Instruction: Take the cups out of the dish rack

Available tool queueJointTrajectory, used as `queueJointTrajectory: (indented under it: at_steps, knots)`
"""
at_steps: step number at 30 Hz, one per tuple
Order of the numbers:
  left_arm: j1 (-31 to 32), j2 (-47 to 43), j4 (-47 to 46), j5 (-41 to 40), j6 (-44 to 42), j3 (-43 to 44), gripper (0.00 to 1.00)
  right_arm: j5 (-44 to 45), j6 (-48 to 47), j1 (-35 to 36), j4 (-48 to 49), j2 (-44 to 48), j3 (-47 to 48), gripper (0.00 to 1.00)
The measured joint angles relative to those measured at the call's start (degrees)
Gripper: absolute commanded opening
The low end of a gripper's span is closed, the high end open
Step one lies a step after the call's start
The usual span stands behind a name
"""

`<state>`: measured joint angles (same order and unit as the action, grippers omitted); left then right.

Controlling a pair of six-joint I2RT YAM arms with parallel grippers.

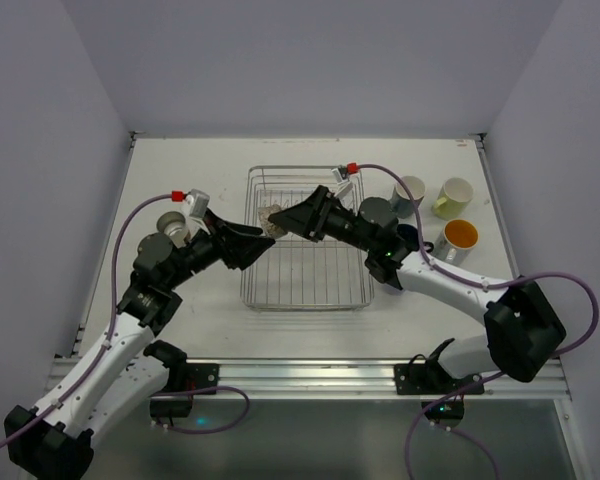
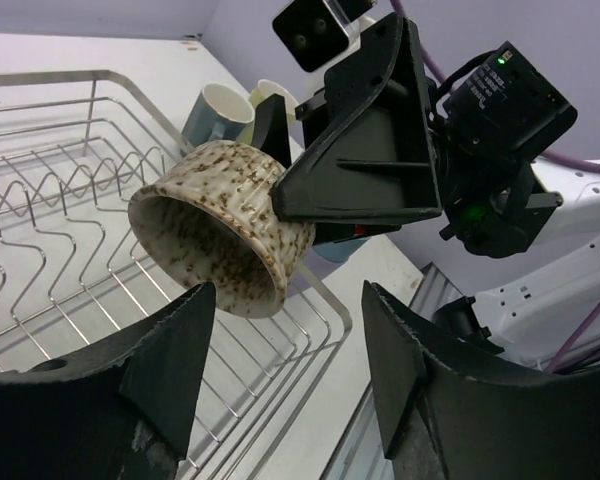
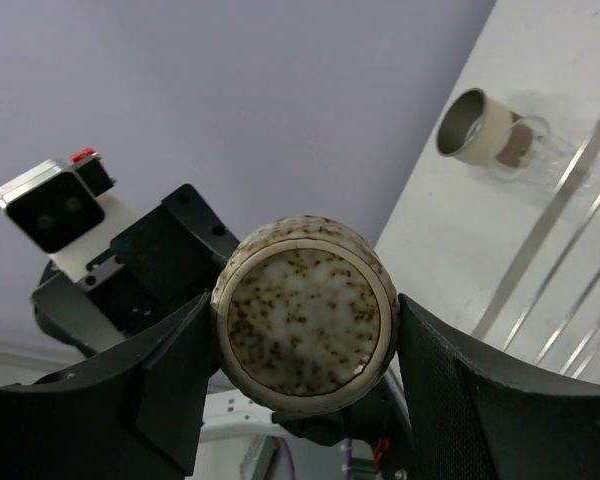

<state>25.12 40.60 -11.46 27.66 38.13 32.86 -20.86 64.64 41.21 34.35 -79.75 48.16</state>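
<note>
A speckled beige cup (image 1: 271, 221) hangs on its side over the left part of the silver wire dish rack (image 1: 310, 290). My right gripper (image 1: 283, 220) is shut on it. In the right wrist view the cup's round base (image 3: 305, 315) fills the gap between both fingers. In the left wrist view the cup's open mouth (image 2: 215, 240) faces me, just above my left fingertip (image 2: 180, 330). My left gripper (image 2: 285, 340) is open, its jaws wide apart and just short of the cup's rim. From above, the left gripper (image 1: 261, 241) nearly meets the right one.
Right of the rack stand a light blue mug (image 1: 410, 194), a yellow-green mug (image 1: 453, 197), an orange-lined cup (image 1: 459, 239) and a dark grey cup (image 1: 377, 213). A grey cup (image 1: 172, 224) stands left of the rack. A beige cup (image 3: 475, 125) and a clear one (image 3: 528, 152) show far off.
</note>
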Motion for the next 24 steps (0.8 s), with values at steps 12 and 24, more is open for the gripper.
queueJointTrajectory:
  at_steps: [12,24]
  knots:
    - [-0.20,0.57,-5.01,2.51,3.15,-1.31,0.12,-3.87,7.10,3.08,9.38,-4.46,-0.02,0.34]
    - [-0.13,-4.52,17.55,-10.51,-4.15,2.51,0.00,-4.17,4.81,3.87,7.93,-2.54,-0.81,0.99]
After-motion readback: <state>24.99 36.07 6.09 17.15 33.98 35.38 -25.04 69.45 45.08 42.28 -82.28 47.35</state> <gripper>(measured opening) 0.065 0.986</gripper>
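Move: The right hand holds the speckled cup in the air, its middle some 3 cm left and 1 cm ahead of that hand point, at about the same height; the empty left gripper it is brought to is about 5 cm back and 7 cm to the left. From the left hand the cup is roughly 6 cm ahead and 4 cm right, level. Counted from the left hand, the rack's middle lies 13 cm ahead, 10 cm right and some 22 cm below; the clear glass stands 11 cm ahead and 15 cm left, the beige cup 13 cm ahead and 23 cm left, both about 20 cm down. The left fingers, nearly in place and about two-thirds open, shut on the speckled cup's wall at the rim as the right hand brings it some 3 cm back and left to them. Then the right fingers open wide and let go, and the left hand, keeping its pinch, swings about 3 cm left and 4 cm down, turning counter-clockwise. ##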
